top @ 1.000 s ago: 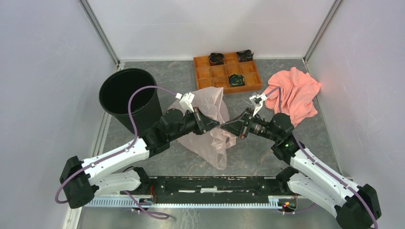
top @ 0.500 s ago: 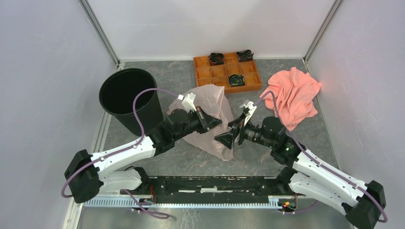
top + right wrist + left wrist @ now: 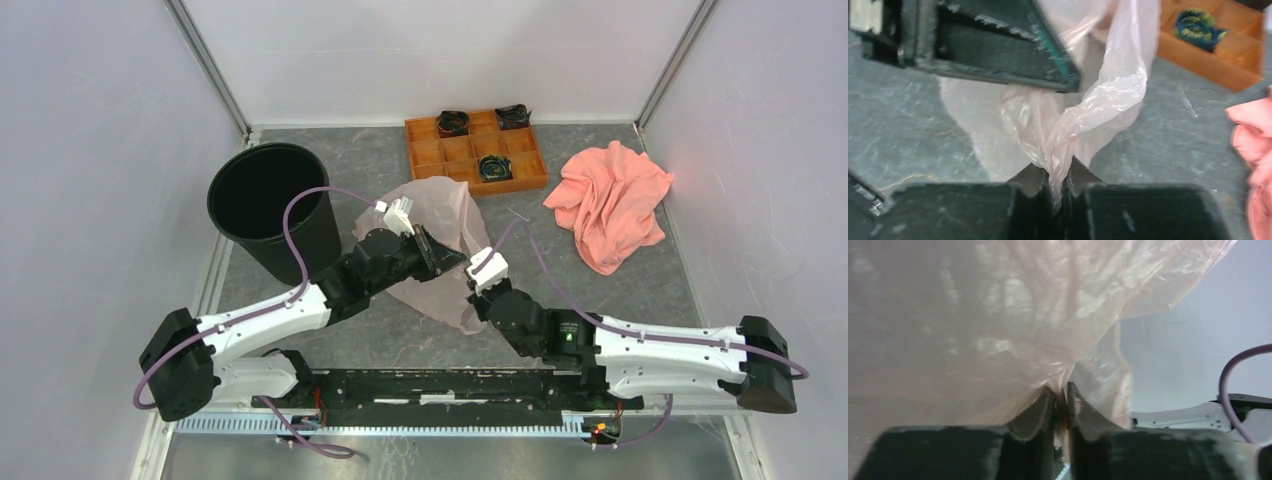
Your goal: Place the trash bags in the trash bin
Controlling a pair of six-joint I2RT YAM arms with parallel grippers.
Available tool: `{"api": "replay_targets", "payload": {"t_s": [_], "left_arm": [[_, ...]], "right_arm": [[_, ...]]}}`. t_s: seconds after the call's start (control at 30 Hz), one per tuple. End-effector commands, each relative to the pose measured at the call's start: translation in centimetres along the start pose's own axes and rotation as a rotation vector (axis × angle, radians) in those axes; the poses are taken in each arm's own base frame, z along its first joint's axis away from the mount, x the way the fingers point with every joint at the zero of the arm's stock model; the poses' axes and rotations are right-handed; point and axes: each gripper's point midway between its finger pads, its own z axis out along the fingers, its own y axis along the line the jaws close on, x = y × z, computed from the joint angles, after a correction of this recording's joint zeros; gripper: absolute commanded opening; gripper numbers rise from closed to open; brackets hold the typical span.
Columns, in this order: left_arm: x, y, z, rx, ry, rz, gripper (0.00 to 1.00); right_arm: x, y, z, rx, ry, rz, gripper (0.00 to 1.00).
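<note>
The pale pink translucent trash bag (image 3: 440, 212) hangs bunched between both grippers at the table's middle. My left gripper (image 3: 452, 258) is shut on a fold of it; in the left wrist view the bag (image 3: 998, 315) fills the frame above the closed jaws (image 3: 1062, 391). My right gripper (image 3: 473, 292) is shut on a twisted strand of the bag (image 3: 1083, 115), pinched between its jaws (image 3: 1060, 174), just near-right of the left gripper (image 3: 998, 50). The black trash bin (image 3: 262, 200) stands upright at the left, open and apart from the bag.
An orange compartment tray (image 3: 420, 150) with dark rolled items sits at the back middle, also in the right wrist view (image 3: 1198, 60). A salmon-pink cloth (image 3: 612, 200) lies at the right. Purple cables loop above both arms. White walls enclose the table.
My right gripper has turned and moved lower, still close beside the left gripper. The bag has gathered more tightly. The left gripper has barely moved.
</note>
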Motion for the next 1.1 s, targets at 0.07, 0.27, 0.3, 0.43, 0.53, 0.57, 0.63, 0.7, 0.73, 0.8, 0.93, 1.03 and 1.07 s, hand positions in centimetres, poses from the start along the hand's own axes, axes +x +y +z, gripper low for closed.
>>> {"api": "replay_targets", "payload": {"t_s": [0.07,0.27,0.3,0.43,0.53,0.57,0.63,0.7,0.73,0.8,0.93,1.03,1.07], "left_arm": [[-2.6,-0.6,-2.5,-0.077,-0.068,0.119,0.55],[-6.2,-0.2,-8.7,-0.246,-0.119,0.335,0.93],[-7.1,-0.2,-10.0,-0.279,-0.140,0.374,0.94],[-11.8,1.4,-15.7,-0.504,-0.280,0.524,0.99],[-14.9,1.9,-19.0,-0.649,-0.375,0.612,1.00],[-15.7,1.8,-19.6,-0.686,-0.395,0.643,1.00],[-17.6,2.0,-20.9,-0.802,-0.447,0.712,1.00],[-19.3,2.8,-21.8,-0.974,-0.485,0.779,1.00],[-19.9,3.2,-22.0,-1.060,-0.489,0.812,1.00],[-21.0,3.6,-21.5,-1.165,-0.467,0.830,1.00],[-21.6,5.9,-18.4,-1.206,-0.327,0.793,1.00],[-21.7,7.9,-17.0,-1.238,-0.261,0.784,1.00],[-21.8,8.3,-16.6,-1.244,-0.259,0.786,1.00]], "right_arm": [[-0.7,-5.0,-1.1,0.236,-0.091,-0.043,0.01],[2.5,-7.4,-2.0,0.309,-0.004,-0.184,0.01],[3.0,-7.6,-2.2,0.308,0.001,-0.184,0.01],[3.5,-8.7,-3.2,0.318,0.000,-0.155,0.01],[2.5,-8.8,-3.8,0.293,-0.032,-0.113,0.01],[2.2,-8.8,-4.0,0.287,-0.042,-0.104,0.01],[1.4,-8.9,-4.3,0.280,-0.063,-0.086,0.01],[0.8,-9.0,-4.5,0.278,-0.067,-0.081,0.01],[0.7,-9.0,-4.5,0.278,-0.065,-0.081,0.01],[0.6,-8.9,-4.5,0.274,-0.056,-0.081,0.01],[0.9,-8.4,-4.3,0.254,-0.036,-0.079,0.01],[1.4,-8.0,-4.1,0.239,-0.025,-0.076,0.01],[1.5,-7.9,-4.1,0.236,-0.021,-0.078,0.01]]}}
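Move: The trash bag hangs between the hands, still in the left fingers: its middle is about 8 cm ahead, 6 cm left and 6 cm below the right hand. The bin the left hand goes for next stands roughly 33 cm to that hand's left and 10 cm ahead, its middle about 6 cm lower; the bag's middle is 5 cm ahead, 4 cm left, 9 cm below it. The pink towel lies some 26 cm ahead, 36 cm right and 14 cm below the right hand. The trash bag changes hands: the right fingers finish closing on its edge and draw it about 10 cm to the right, while the left fingers open wide and let go. The left hand swings some 25 cm left towards the bin, rising about 13 cm, then sinks and reaches forward over the right side of the rim, its fingers turning counter-clockwise from rightward to forward and slightly down. ##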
